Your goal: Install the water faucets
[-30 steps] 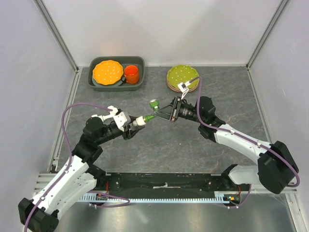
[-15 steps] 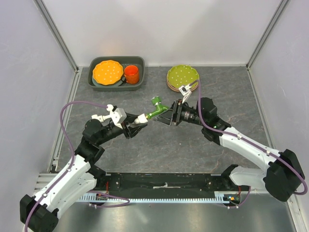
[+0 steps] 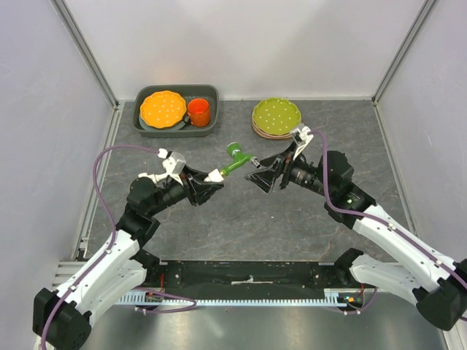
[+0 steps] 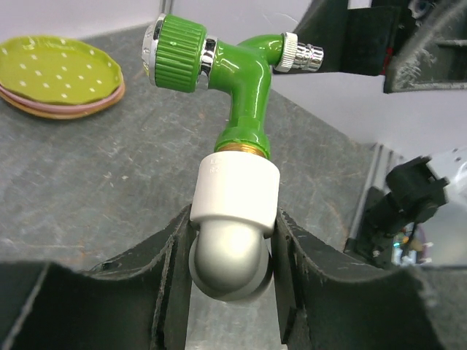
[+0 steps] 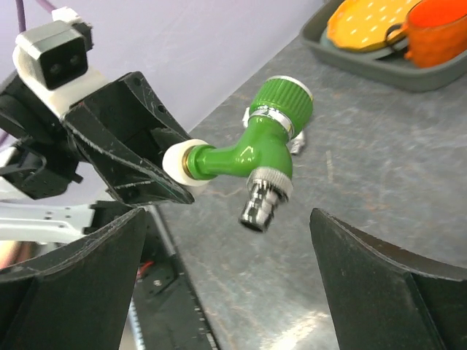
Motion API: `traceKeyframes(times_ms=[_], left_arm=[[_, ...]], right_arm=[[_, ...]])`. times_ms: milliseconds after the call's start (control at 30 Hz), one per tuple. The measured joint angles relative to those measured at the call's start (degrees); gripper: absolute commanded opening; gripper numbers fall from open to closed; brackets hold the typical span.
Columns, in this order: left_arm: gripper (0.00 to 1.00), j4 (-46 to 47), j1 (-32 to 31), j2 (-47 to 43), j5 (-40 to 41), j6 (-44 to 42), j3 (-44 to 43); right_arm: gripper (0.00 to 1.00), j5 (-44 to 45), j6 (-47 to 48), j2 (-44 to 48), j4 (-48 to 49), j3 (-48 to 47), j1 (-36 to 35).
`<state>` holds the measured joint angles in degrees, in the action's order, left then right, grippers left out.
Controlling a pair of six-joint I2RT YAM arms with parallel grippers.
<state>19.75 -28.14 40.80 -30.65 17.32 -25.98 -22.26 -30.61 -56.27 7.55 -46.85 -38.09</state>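
A green faucet [image 3: 235, 156] with a ribbed green knob and a silver nozzle [image 5: 264, 200] hangs above the middle of the table. My left gripper [image 3: 206, 182] is shut on its white end piece [image 4: 235, 186], and the faucet's green body [image 4: 244, 80] sticks out past the jaws. In the right wrist view the faucet [image 5: 255, 149] projects from the left gripper [image 5: 139, 146]. My right gripper [image 3: 261, 177] stands wide open just right of the faucet, apart from it, and the right gripper [image 5: 226, 233] holds nothing.
A grey tray [image 3: 146, 127] at the back left holds an orange plate [image 3: 163, 108] and an orange cup [image 3: 198, 111]. A stack of plates with a green dotted plate [image 3: 276, 115] on top sits at the back centre-right. Side walls close in the table.
My right gripper has opened, let go of the faucet and drawn back to the right. The faucet stays in the left gripper, now angled further up and back.
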Motion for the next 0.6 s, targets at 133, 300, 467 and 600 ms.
traceKeyframes(times_ms=[133, 300, 467, 600], left_arm=[[0.02, 2.84, 4.94, 2.91, -3.82, 7.65, 0.26], [0.02, 6.67, 10.51, 5.07, -9.27, 15.02, 0.79], [0.02, 9.46, 14.03, 6.36, -17.14, 19.30, 0.39], [0.02, 9.14, 15.41, 8.00, -23.02, 20.61, -0.81]], right_arm=[[0.98, 2.86, 8.79, 4.02, -1.99, 0.13, 0.02], [0.98, 4.79, 20.76, 8.79, -0.15, 3.69, 0.07], [0.98, 2.25, 32.13, 11.63, 11.43, 15.08, 0.07], [0.98, -1.14, 38.80, 10.21, 20.33, 22.88, 0.07]])
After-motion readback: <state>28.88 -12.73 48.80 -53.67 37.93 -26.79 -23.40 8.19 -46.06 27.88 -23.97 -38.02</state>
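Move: The green water faucet sits in the white pipe end that the left fingers already pinch; its middle is about 9 cm to the left hand's right and 5 cm ahead, nearly level. From the open right hand it lies some 6 cm left and 3 cm ahead, also about level. Far below on the table, a white fitting is roughly 23 cm left and 14 cm ahead of the left hand; the green plates are 32 cm ahead of the right hand, 11 cm to its right. Backing off to its right by 3 to 4 cm and slightly up, then sinking about 6 cm below where it started, the wide-open right hand leaves the faucet, rolling some 40 degrees counter-clockwise as seen along its fingers. The left hand keeps its pinch on the white pipe, eases forward and back again, ends about 2 cm farther left and rolls the same sense, seen along its own fingers, by about 20 degrees. ##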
